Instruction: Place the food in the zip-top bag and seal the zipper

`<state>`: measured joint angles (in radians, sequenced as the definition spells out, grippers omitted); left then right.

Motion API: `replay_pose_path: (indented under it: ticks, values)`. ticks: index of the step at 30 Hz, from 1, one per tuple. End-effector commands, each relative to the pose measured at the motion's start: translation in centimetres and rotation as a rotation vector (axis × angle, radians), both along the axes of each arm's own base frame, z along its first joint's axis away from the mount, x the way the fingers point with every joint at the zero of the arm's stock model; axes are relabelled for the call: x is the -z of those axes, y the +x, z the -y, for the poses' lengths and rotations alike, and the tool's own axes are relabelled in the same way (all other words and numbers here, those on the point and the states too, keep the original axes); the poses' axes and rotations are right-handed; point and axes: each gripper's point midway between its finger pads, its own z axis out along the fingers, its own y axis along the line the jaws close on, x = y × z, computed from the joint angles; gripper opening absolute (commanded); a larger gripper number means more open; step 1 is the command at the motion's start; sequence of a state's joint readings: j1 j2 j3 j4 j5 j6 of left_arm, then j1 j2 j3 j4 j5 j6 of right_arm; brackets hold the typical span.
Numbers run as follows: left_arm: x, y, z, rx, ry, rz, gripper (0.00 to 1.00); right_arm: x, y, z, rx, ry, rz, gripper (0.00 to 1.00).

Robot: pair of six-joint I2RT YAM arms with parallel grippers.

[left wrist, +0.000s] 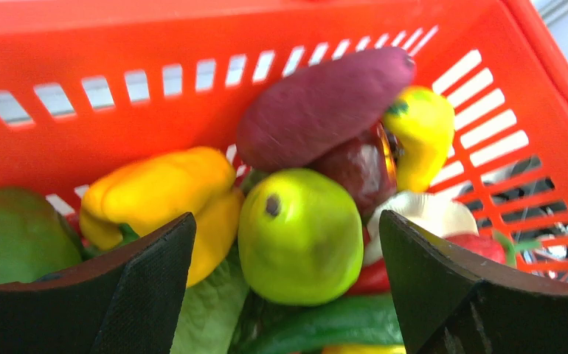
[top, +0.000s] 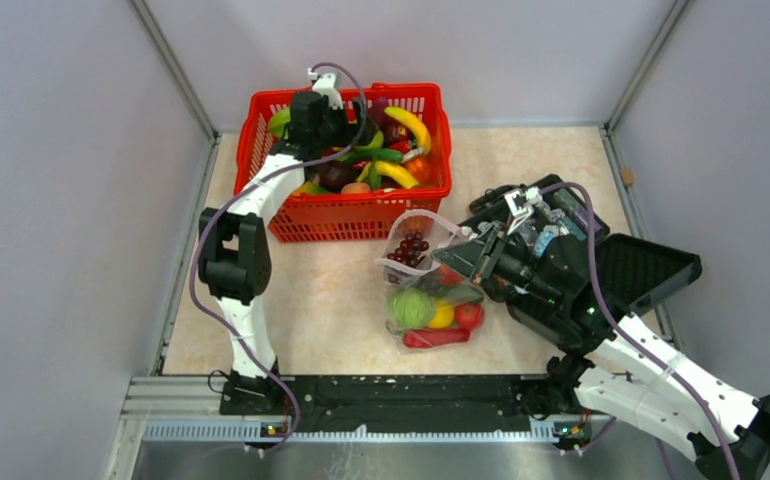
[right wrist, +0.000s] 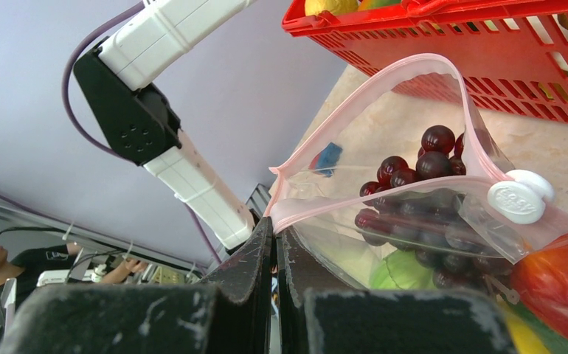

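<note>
The zip-top bag (top: 423, 216) lies mid-table with its mouth held up and open. Inside are purple grapes (top: 411, 248), green cabbage (top: 411, 308), a lemon (top: 442, 316), a tomato (top: 469, 316) and a red chili (top: 435, 338). My right gripper (right wrist: 275, 228) is shut on the bag's edge at the pink zipper (right wrist: 414, 66), near the white slider (right wrist: 515, 200). My left gripper (left wrist: 287, 216) hangs open inside the red basket (left wrist: 82, 44). A green pear (left wrist: 299, 236) sits between its fingers with a gap on each side.
The basket (top: 361, 215) at the back holds more food: a yellow pepper (left wrist: 159, 188), a purple sweet potato (left wrist: 318, 103), bananas (top: 408, 125). An open black case (top: 651, 270) lies right of the bag, under my right arm. Grey walls enclose the table.
</note>
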<state>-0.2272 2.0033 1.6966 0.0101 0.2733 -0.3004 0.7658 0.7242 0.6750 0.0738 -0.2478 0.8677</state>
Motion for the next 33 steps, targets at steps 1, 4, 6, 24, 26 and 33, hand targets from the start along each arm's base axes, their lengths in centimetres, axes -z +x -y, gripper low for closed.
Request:
replay_pose_path:
  ticks: [1,4,6,24,26,33]
  values:
    - [-0.9,-2.5,-0.4,0.057,0.065,0.019,0.9,-2.8,-0.5,0.2,-0.001,0.07,0.056,0.0]
    - [-0.5,-2.8,-0.2,0.067,0.078,0.006,0.83,-2.7,-0.5,0.2,-0.005,0.072,0.052,0.0]
    - [-0.3,-2.9,-0.3,0.059,0.096,-0.003,0.84,-2.7,-0.6,0.2,-0.006,0.07,0.05,0.0]
    - [0.5,-0.2,0.9,0.019,0.132,0.024,0.67,-2.5,-0.3,0.0,-0.001,0.067,0.044,0.0]
    - [1.2,-0.8,1.1,0.038,0.135,0.012,0.62,-2.4,-0.3,0.1,0.0,0.063,0.043,0.0]
    - [0.5,-3.1,1.5,0.098,0.121,0.015,0.3,-2.5,-0.2,-0.1,-0.003,0.065,0.04,0.0]
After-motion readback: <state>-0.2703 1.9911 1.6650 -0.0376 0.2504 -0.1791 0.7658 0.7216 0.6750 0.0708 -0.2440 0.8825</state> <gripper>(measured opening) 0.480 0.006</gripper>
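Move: The green pear lies just beyond the left fingertips, about 3 cm below the left hand, 2 cm to its right and 1 cm back. From that hand the purple eggplant is some 5 cm ahead and 3 cm right, the yellow bell pepper 2 cm ahead and 4 cm left, the banana 3 cm ahead and 10 cm right. From the right hand the pear is roughly 37 cm ahead, 14 cm left and 11 cm below. The left fingers close to about half open and come against both sides of the green pear. To get there the hand first backs off about 2.5 cm while sinking, edges right and a little forward with a slight rise, then dips again as it closes; the wrist rolls only slightly. The right hand stays put, still pinching the bag's rim. ##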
